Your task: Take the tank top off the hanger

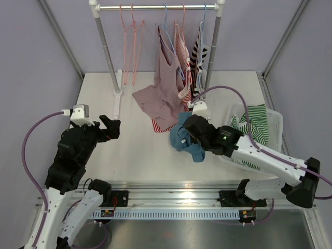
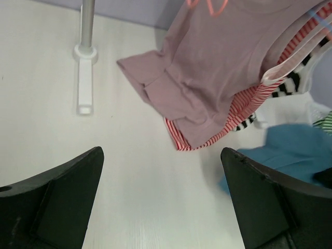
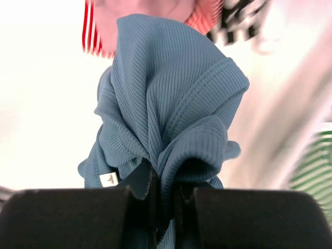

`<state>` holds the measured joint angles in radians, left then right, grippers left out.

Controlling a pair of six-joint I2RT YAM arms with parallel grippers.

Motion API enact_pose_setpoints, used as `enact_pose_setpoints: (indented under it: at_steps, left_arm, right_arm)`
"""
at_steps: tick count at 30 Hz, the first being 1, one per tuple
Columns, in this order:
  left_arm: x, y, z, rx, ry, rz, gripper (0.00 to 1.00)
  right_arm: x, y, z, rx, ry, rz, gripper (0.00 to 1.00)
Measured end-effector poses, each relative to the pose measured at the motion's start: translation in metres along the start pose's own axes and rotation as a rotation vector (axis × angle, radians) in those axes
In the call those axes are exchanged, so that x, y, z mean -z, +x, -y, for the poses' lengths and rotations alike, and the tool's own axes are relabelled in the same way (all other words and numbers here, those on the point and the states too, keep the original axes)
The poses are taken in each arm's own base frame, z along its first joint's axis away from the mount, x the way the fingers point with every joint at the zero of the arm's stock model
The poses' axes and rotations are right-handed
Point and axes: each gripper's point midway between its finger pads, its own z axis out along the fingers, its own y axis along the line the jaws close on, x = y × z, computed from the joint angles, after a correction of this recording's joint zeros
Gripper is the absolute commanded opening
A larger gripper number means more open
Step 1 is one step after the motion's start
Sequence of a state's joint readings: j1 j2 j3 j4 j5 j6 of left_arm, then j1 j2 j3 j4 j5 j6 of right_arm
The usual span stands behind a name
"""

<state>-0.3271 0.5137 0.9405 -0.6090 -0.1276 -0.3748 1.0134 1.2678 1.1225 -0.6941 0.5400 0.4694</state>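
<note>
My right gripper is shut on a blue ribbed tank top, bunched and hanging from the jaws just in front of the rack; in the right wrist view the blue tank top fills the middle, pinched between the fingers. No hanger shows in the blue top. A mauve tank top still hangs on a hanger on the rail, with a red-striped top and a black-and-white striped one behind it. My left gripper is open and empty, left of the clothes, above the table.
Two empty pink hangers hang at the rail's left. The rack's left post stands on a white foot. A white basket with a green-striped garment stands at the right.
</note>
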Motion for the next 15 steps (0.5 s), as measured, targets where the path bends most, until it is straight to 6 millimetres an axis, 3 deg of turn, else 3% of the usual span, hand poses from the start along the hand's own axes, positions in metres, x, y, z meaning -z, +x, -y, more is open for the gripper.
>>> enact_pose_setpoints:
  at_steps: [5, 8, 11, 15]
  left_arm:
    - [-0.009, 0.031, -0.016, -0.024, -0.051, -0.067, 0.99]
    - [-0.010, 0.038, -0.019, -0.030, -0.060, -0.090, 0.99]
    - [-0.008, 0.038, -0.019, -0.029, -0.059, -0.086, 0.99]
    - [-0.005, 0.038, -0.020, -0.024, -0.060, -0.076, 0.99]
  right_arm:
    - [0.053, -0.057, 0.043, -0.062, 0.107, 0.135, 0.00]
    - [0.071, -0.084, 0.088, -0.130, 0.226, 0.188, 0.00]
    - [0.081, -0.093, 0.147, -0.217, 0.395, 0.212, 0.00]
    - [0.087, -0.083, 0.217, -0.327, 0.599, 0.197, 0.00]
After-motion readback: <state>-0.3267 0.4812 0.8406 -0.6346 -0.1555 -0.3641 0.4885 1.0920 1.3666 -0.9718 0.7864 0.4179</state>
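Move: From the right hand, which already holds the blue tank top bunched between its fingers, the white basket lies about 25 cm to the right and 2 cm farther out, some 16 cm below. The green striped top lies inside the basket, roughly 24 cm right, 2 cm ahead and 16 cm below. The mauve tank top hangs about 18 cm ahead and 9 cm left, near hand height. From the left hand, the basket is some 57 cm right, 3 cm ahead and 28 cm below. Keeping its grip on the blue tank top, the right hand climbs about 12 cm and swings ever faster to the right, some 21 cm in all and a little outward, carrying the cloth past the front of the rack towards the basket while the wrist turns nearly 40 degrees clockwise and its fingers tip up somewhat. The left hand, empty and wide open, sinks about 4 cm well to the left of the clothes and then stays there. ##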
